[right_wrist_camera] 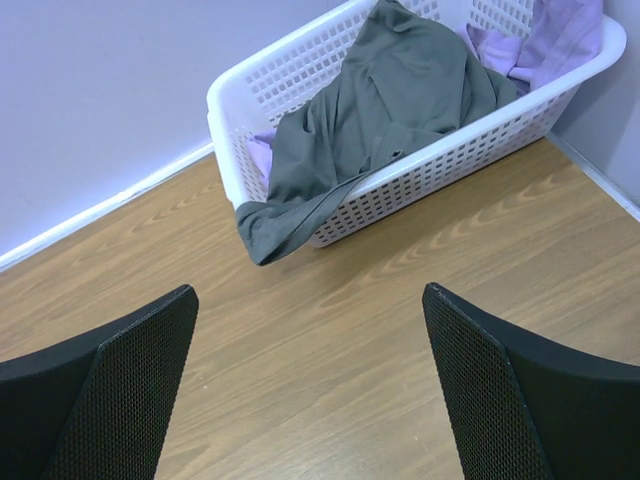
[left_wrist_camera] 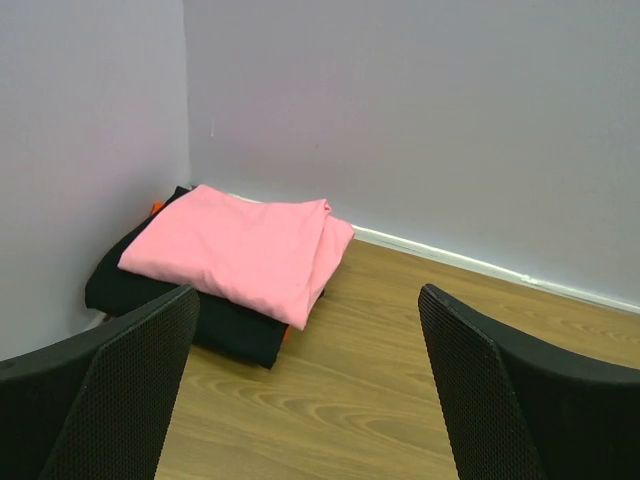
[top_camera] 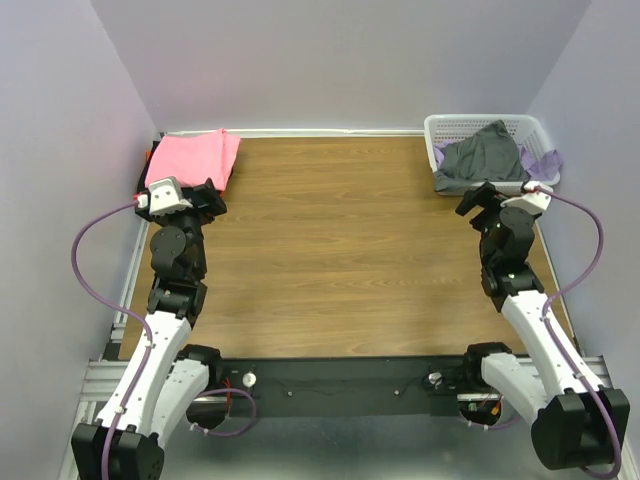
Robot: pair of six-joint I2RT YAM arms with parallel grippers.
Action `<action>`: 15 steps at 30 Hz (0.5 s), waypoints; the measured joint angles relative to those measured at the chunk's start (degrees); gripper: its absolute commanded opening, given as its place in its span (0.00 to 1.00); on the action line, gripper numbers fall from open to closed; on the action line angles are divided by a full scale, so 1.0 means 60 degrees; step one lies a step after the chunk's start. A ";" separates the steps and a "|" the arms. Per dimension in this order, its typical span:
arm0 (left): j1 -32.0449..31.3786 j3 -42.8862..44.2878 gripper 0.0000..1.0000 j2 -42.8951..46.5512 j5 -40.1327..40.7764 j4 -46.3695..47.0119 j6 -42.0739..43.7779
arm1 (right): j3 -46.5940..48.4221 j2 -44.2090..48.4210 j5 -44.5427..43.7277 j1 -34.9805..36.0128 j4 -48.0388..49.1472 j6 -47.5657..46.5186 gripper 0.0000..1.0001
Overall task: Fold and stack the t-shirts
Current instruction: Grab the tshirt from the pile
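A folded pink t-shirt (top_camera: 193, 158) lies on a folded black t-shirt (left_wrist_camera: 165, 310) in the table's far left corner; the pink one also shows in the left wrist view (left_wrist_camera: 240, 250). A charcoal grey t-shirt (top_camera: 482, 158) hangs crumpled over the rim of the white basket (top_camera: 440, 128) at the far right, also in the right wrist view (right_wrist_camera: 375, 110). Lavender t-shirts (right_wrist_camera: 545, 40) lie under it in the basket. My left gripper (top_camera: 212, 200) is open and empty just in front of the stack. My right gripper (top_camera: 478, 200) is open and empty just in front of the basket.
Lavender walls close in the wooden table (top_camera: 340, 250) on the left, back and right. The white lattice basket (right_wrist_camera: 450, 170) stands in the far right corner. An orange edge (left_wrist_camera: 288, 330) peeks out between the pink and black shirts.
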State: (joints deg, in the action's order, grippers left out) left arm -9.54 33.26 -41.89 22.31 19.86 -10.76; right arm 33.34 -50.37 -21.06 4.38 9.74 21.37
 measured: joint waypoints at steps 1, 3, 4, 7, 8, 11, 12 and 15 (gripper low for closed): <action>0.0000 0.0000 0.98 0.0015 0.0025 -0.0036 0.0000 | 0.0051 -0.0025 -0.0025 0.0000 -0.0015 0.0000 1.00; 0.0000 0.0000 0.98 0.0058 0.0073 -0.0091 0.0000 | 0.0149 -0.0069 -0.0069 0.0000 -0.0069 -0.0011 1.00; 0.0000 0.0000 0.98 0.0102 0.0095 -0.0117 0.0000 | 0.0244 -0.0131 -0.0106 0.0000 -0.0102 -0.0044 1.00; 0.0000 -0.0004 0.98 0.0248 0.0102 -0.0120 0.0007 | 0.0692 -0.0452 -0.0270 0.0000 -0.0331 -0.0087 1.00; 0.0000 -0.0004 0.98 0.0310 0.0098 -0.0117 0.0018 | 0.0860 -0.0586 -0.0321 0.0000 -0.0404 -0.0124 1.00; 0.0000 -0.0015 0.98 0.0375 0.0098 -0.0106 0.0055 | 0.1832 -0.1439 -0.0546 -0.0004 -0.0710 -0.0299 1.00; 0.0000 -0.0015 0.98 0.0372 0.0098 -0.0106 0.0066 | 0.2127 -0.1690 -0.0616 0.0000 -0.0758 -0.0331 1.00; 0.0000 -0.0036 0.98 0.0335 0.0098 -0.0113 0.0084 | 0.3512 -0.3136 -0.0918 -0.0004 -0.0973 -0.0572 1.00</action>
State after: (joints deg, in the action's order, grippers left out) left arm -9.54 33.04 -39.88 22.90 19.18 -10.26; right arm 54.41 -69.19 -26.57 4.36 3.90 17.93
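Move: The right hand hangs open short of the white basket. The dark-grey t-shirt on its pile has its middle about 18 cm ahead, 3 cm to the right and some 15 cm below; the basket's middle is about 18 cm ahead and 5 cm right. A purple t-shirt shows at its right end, roughly 16 cm ahead and 15 cm right. From the left hand the grey t-shirt lies about 20 cm ahead, 60 cm right and 24 cm below. The right arm starts slowly and gathers speed, reaching about 6.5 cm forward and rising some 4 cm, which carries the hand towards the basket's near rim and the dark-grey t-shirt lying across it, still well above the cloth. On the way the wrist tips down and swings clockwise by about 5 degrees each, with the fingers kept wide open and nothing touched yet. ##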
